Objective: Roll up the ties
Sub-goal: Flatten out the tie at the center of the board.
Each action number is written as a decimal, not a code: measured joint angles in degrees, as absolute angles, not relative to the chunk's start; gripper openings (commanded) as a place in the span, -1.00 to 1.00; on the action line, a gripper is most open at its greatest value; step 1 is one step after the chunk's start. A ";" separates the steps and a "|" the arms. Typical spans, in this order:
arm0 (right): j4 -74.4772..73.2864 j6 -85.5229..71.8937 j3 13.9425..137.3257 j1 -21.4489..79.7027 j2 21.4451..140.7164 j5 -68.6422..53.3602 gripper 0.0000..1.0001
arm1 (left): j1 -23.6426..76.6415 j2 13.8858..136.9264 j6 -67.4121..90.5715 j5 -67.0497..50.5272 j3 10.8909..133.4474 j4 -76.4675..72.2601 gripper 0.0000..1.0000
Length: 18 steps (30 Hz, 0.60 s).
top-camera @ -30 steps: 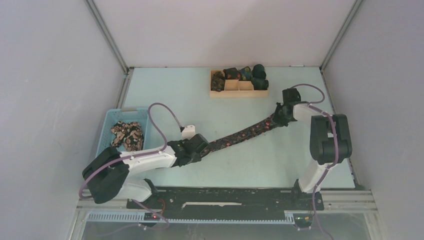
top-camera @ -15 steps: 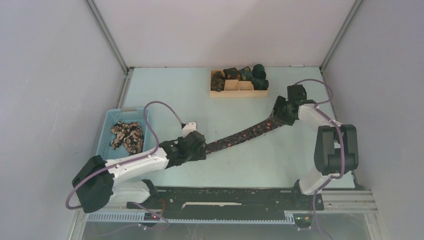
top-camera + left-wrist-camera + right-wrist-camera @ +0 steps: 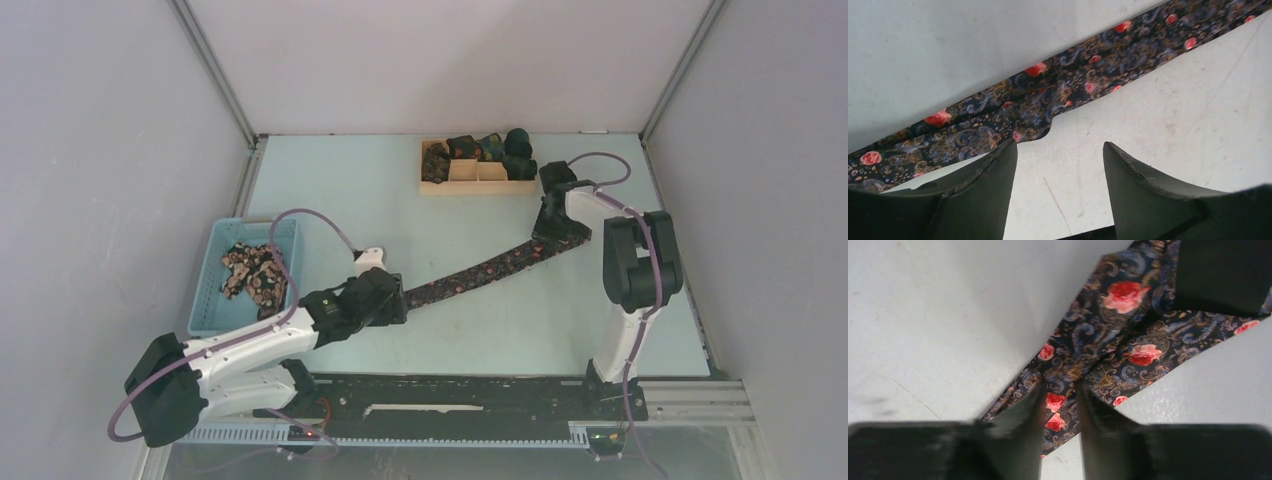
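Observation:
One tie [image 3: 480, 270] lies stretched flat across the table, dark with red roses. My left gripper [image 3: 388, 300] sits at its narrow near end. In the left wrist view that gripper [image 3: 1058, 146] is open with bare table between its fingers, and the tie [image 3: 1058, 90] passes just beyond the left fingertip. My right gripper [image 3: 553, 225] is down on the tie's wide far end. In the right wrist view its [image 3: 1060, 387] blurred fingers stand narrowly apart, straddling the tie [image 3: 1128, 347], whose fabric puckers at their tips.
A wooden divided tray [image 3: 478, 186] at the back holds several rolled dark ties [image 3: 500, 150]. A light-blue basket [image 3: 212, 290] at the left holds a heap of patterned ties [image 3: 255, 272]. The right arm's elbow [image 3: 635, 255] stands near the right wall.
My left gripper opened off the tie's narrow end and rose. My right gripper swung left toward the tray, opened wide, then narrowed over the wide end.

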<state>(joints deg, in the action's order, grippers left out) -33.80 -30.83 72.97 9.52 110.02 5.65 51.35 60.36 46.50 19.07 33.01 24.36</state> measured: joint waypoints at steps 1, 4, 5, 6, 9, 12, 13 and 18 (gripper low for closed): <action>-34.09 -30.83 73.36 9.52 110.26 6.35 -0.60 | 51.35 60.03 46.50 19.05 32.40 24.38 0.40; -35.42 -30.63 74.56 9.52 111.28 7.01 -0.63 | 51.35 59.11 46.50 19.05 30.85 24.60 0.40; -35.81 -30.46 75.11 9.52 111.63 7.35 -0.67 | 51.35 58.94 46.50 19.05 30.68 24.64 0.40; -36.25 -30.28 75.55 9.61 111.90 7.57 -0.76 | 51.35 58.85 46.48 19.05 30.65 24.71 0.40; -36.86 -29.58 75.81 10.26 112.01 8.93 -0.95 | 51.35 58.83 46.46 19.05 30.65 24.60 0.40; -37.47 -29.04 75.94 10.83 112.05 10.35 -1.00 | 51.35 58.87 46.46 19.05 30.65 24.60 0.39; -37.74 -28.86 76.03 10.94 112.09 10.74 -1.00 | 51.35 58.89 46.44 19.05 30.65 24.60 0.39; -38.39 -28.36 76.07 11.14 112.12 11.86 -1.00 | 51.35 58.98 46.41 19.05 30.65 24.60 0.39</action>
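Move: The tie's upper layer lies right between the right hand's parted fingertips, about 1 cm down. The tie's wide end is some 7 cm to the right of this hand and 1 cm farther out. The wooden box's middle stands roughly 18 cm ahead and 17 cm left, with the green rolls at its right end about 20 cm ahead and 9 cm left. From the left hand, that same spot of tie is about 18 cm ahead, 33 cm right and 6 cm lower. Edging right about 1 cm close above the table, the right hand shuts its half-open fingers all the way and pinches the tie's upper layer, its fingertips swinging rightward by 5 to 10 degrees towards the wide end. The left hand, wide open and clear of the cloth, eases about 1.5 cm down, left and back, then stays there. ##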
